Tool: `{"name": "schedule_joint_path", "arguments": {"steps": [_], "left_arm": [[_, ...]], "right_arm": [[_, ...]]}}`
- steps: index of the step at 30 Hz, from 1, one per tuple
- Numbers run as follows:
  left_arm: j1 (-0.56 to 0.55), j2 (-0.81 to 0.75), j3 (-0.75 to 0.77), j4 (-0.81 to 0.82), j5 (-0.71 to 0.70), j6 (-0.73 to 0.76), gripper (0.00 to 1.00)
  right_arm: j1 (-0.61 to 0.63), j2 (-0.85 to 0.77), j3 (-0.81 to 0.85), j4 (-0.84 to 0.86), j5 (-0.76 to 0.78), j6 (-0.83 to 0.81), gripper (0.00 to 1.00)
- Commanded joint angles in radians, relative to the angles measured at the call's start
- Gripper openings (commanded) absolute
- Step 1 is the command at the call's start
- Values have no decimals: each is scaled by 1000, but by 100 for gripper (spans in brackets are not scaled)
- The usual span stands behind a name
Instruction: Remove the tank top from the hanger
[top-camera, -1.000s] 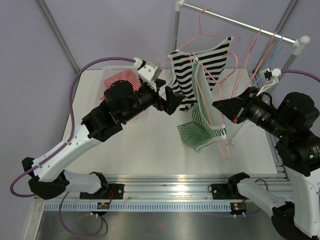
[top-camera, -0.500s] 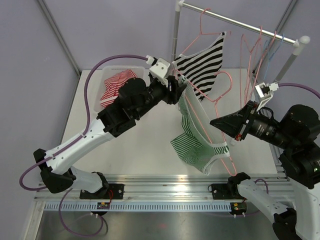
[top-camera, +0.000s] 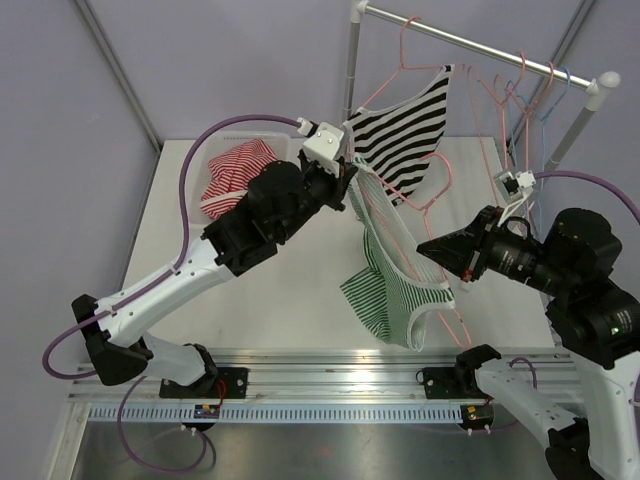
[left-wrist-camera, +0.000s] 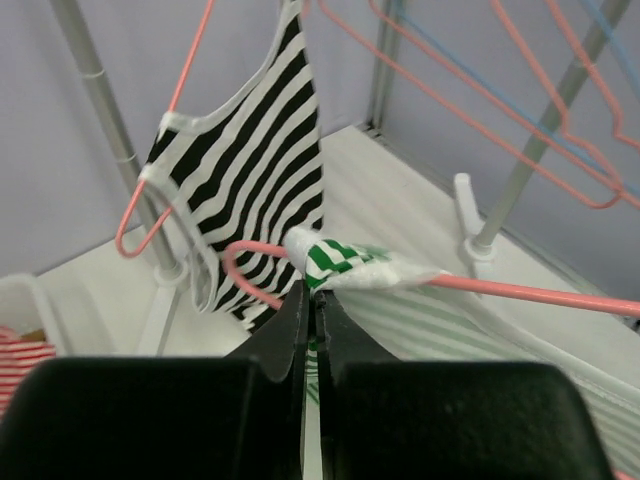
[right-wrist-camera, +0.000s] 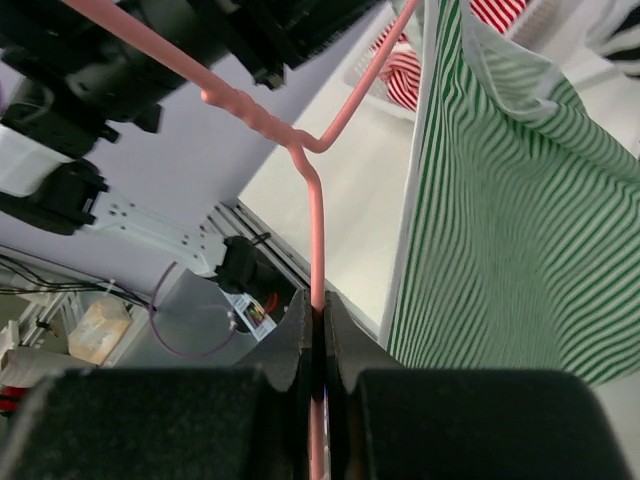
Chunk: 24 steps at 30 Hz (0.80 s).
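A green-and-white striped tank top (top-camera: 395, 290) hangs from a pink hanger (right-wrist-camera: 316, 230) in mid-air above the table's middle. My right gripper (top-camera: 428, 248) is shut on the hanger's wire; in the right wrist view that wire runs straight up from between the pads of the gripper (right-wrist-camera: 318, 305), with the green top (right-wrist-camera: 500, 200) to its right. My left gripper (top-camera: 350, 176) is at the top's upper end. Seen from the left wrist, the gripper (left-wrist-camera: 312, 292) is shut on the white-edged strap (left-wrist-camera: 345, 262) where it wraps the hanger's arm (left-wrist-camera: 520, 292).
A black-and-white striped tank top (top-camera: 405, 130) hangs on another pink hanger from the clothes rail (top-camera: 480, 45), just behind my left gripper. Bare pink and blue hangers (top-camera: 520, 85) hang at the rail's right end. A white bin holding a red striped garment (top-camera: 235, 170) stands at the back left.
My left gripper moved to the green top's strap and closed on it. The right gripper shifted the hanger slightly left, and the top now hangs lower.
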Motion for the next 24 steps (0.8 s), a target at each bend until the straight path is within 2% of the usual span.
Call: {"name": "schedule_joint_path", "arguments": {"steps": [1, 8, 11, 14, 17, 19, 20, 21, 22, 23, 24], "left_arm": [[13, -72, -50, 22, -154, -4, 0], [187, -121, -124, -97, -131, -149, 0], [312, -117, -122, -159, -93, -235, 0], [381, -106, -111, -202, -19, -291, 0], [389, -115, -121, -194, 83, -308, 0], [389, -140, -142, -162, 236, -317, 0], [389, -153, -186, -92, 307, -318, 0], [388, -189, -211, -51, 464, -323, 0], [385, -203, -238, 38, 543, -331, 0], [366, -218, -280, 78, 607, -331, 0], [348, -229, -294, 106, 684, -322, 0]], "right_arm": [[6, -17, -63, -19, 35, -83, 0], [6, -115, -139, -17, -66, -188, 0], [6, -157, -152, -6, -119, -227, 0], [6, -193, -169, 18, -140, -248, 0], [6, -224, -217, 95, -125, -239, 0], [7, -247, -257, 165, -110, -192, 0], [6, -253, -305, 267, -106, -170, 0], [6, -261, -334, 329, -96, -147, 0], [6, -276, -365, 399, -94, -89, 0], [6, -281, -427, 549, -94, -63, 0], [6, -286, -455, 623, -87, -35, 0]]}}
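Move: The left hand already pinches a shoulder strap of the green-striped tank top. The pink hanger's left end is right by its fingertips, some 2 cm ahead and 2 cm left at the same height, and the tank top's body hangs about 10 cm back, 11 cm right and 11 cm below. The black-striped top hangs roughly 14 cm ahead and 11 cm right. From the right hand, shut on the hanger's wire, the tank top's body is about 7 cm ahead, 12 cm left and 10 cm below. The left hand keeps its pinch on the strap and pulls outward and down past the hanger's left end, about 10 cm left, 7 cm down and 5 cm forward, tipping its fingers down some 20 degrees, then eases back towards the base by about 3 cm and a little to the right. Meanwhile the right hand keeps its grip on the hanger wire and sinks about 5 cm, then draws back a couple of centimetres, tilting its forward side up some 15 degrees. ##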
